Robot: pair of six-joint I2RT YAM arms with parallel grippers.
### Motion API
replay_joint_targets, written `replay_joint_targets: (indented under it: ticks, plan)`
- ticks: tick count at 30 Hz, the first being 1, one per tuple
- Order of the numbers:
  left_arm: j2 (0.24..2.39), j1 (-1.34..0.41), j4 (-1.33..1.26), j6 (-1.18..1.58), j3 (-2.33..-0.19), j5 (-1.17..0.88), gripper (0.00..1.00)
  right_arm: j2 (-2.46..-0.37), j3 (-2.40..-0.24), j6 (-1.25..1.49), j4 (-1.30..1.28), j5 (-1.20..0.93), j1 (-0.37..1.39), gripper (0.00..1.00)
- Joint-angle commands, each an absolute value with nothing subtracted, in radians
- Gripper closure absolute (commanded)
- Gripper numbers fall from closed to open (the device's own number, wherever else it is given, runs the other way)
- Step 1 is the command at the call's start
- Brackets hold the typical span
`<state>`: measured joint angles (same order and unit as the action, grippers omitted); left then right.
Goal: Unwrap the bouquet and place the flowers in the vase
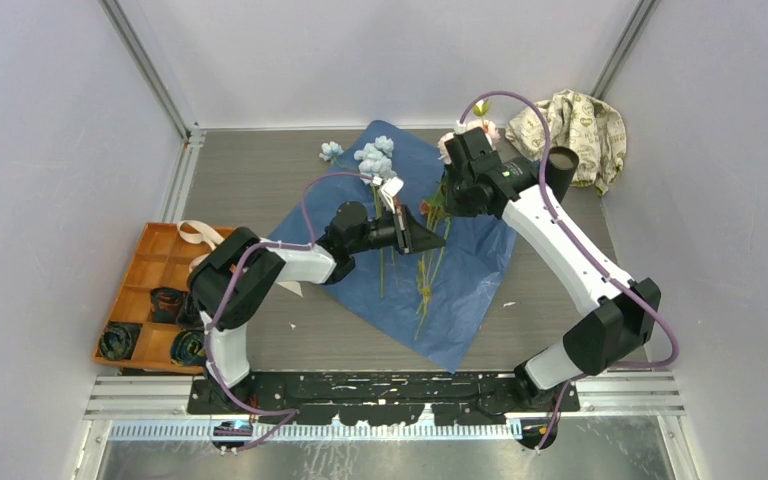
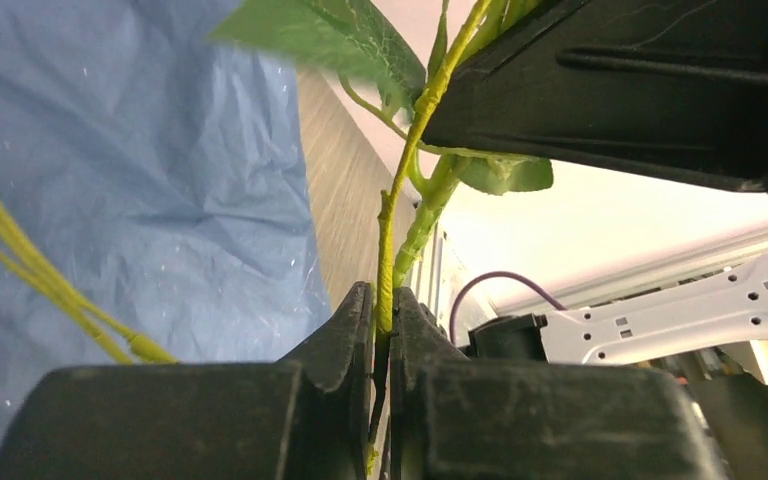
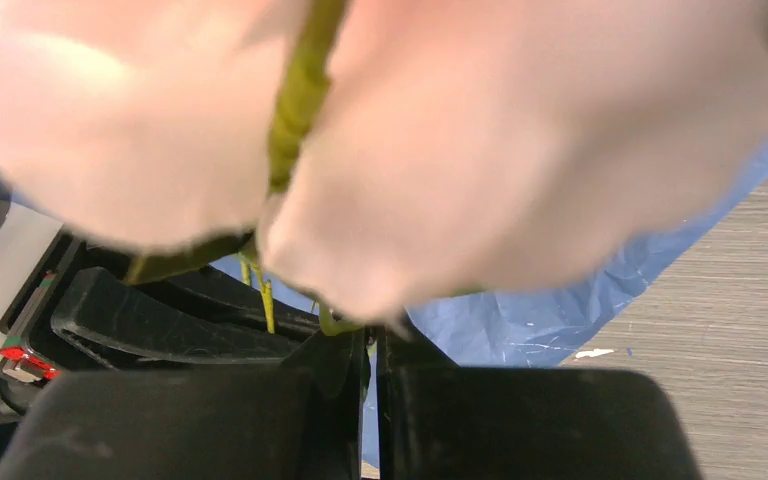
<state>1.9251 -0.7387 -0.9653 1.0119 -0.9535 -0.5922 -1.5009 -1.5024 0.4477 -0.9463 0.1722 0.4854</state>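
The bouquet lies unwrapped: its blue paper sheet (image 1: 460, 270) (image 2: 140, 180) (image 3: 580, 290) is spread flat mid-table. Pale blue flowers (image 1: 375, 156) and loose green stems (image 1: 425, 285) rest on it. My left gripper (image 1: 432, 236) (image 2: 382, 315) is shut on a green stem (image 2: 400, 190), which rises toward my right gripper (image 1: 450, 196) (image 3: 372, 340). That gripper is shut on the stem of a pink flower (image 1: 457, 138); its blooms (image 3: 520, 140) blur across the right wrist view. The black vase (image 1: 560, 165) stands upright behind the right forearm.
A beige patterned cloth (image 1: 575, 125) lies bunched at the back right beside the vase. An orange compartment tray (image 1: 150, 262) with dark rolls sits at the left edge, a cream ribbon (image 1: 196, 234) draped over it. Walls enclose three sides.
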Motion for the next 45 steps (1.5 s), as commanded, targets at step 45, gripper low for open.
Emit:
replay_joint_targets:
  ticks: [45]
  plan:
    - [1.796, -0.626, -0.668, 0.921, -0.835, -0.488, 1.00, -1.431, -1.761, -0.509, 0.135, 1.047, 0.374, 0.99]
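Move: The right gripper, gripping the pale pink flowers, has the vase about 18 cm to its right and 9 cm ahead, its middle some 10 cm lower; the patterned cloth lies roughly 26 cm right and 22 cm ahead, 18 cm down. From the left gripper, closed on an orange-rose stem, the open wrapping paper's middle is about 16 cm below, 7 cm left and 4 cm ahead, with the blue flower heads 14 cm left, 21 cm ahead and 14 cm down. Lift the right gripper with the pale pink flowers some 30 cm, swinging it about 17 cm right until it is high above the vase, while the wrist tips up so the fingers point forward and right; finish with a short push forward. Bring the left gripper and its rose stem down about 12 cm and 7 cm left towards the paper, pause, then rise 5 cm, both grippers staying shut. ##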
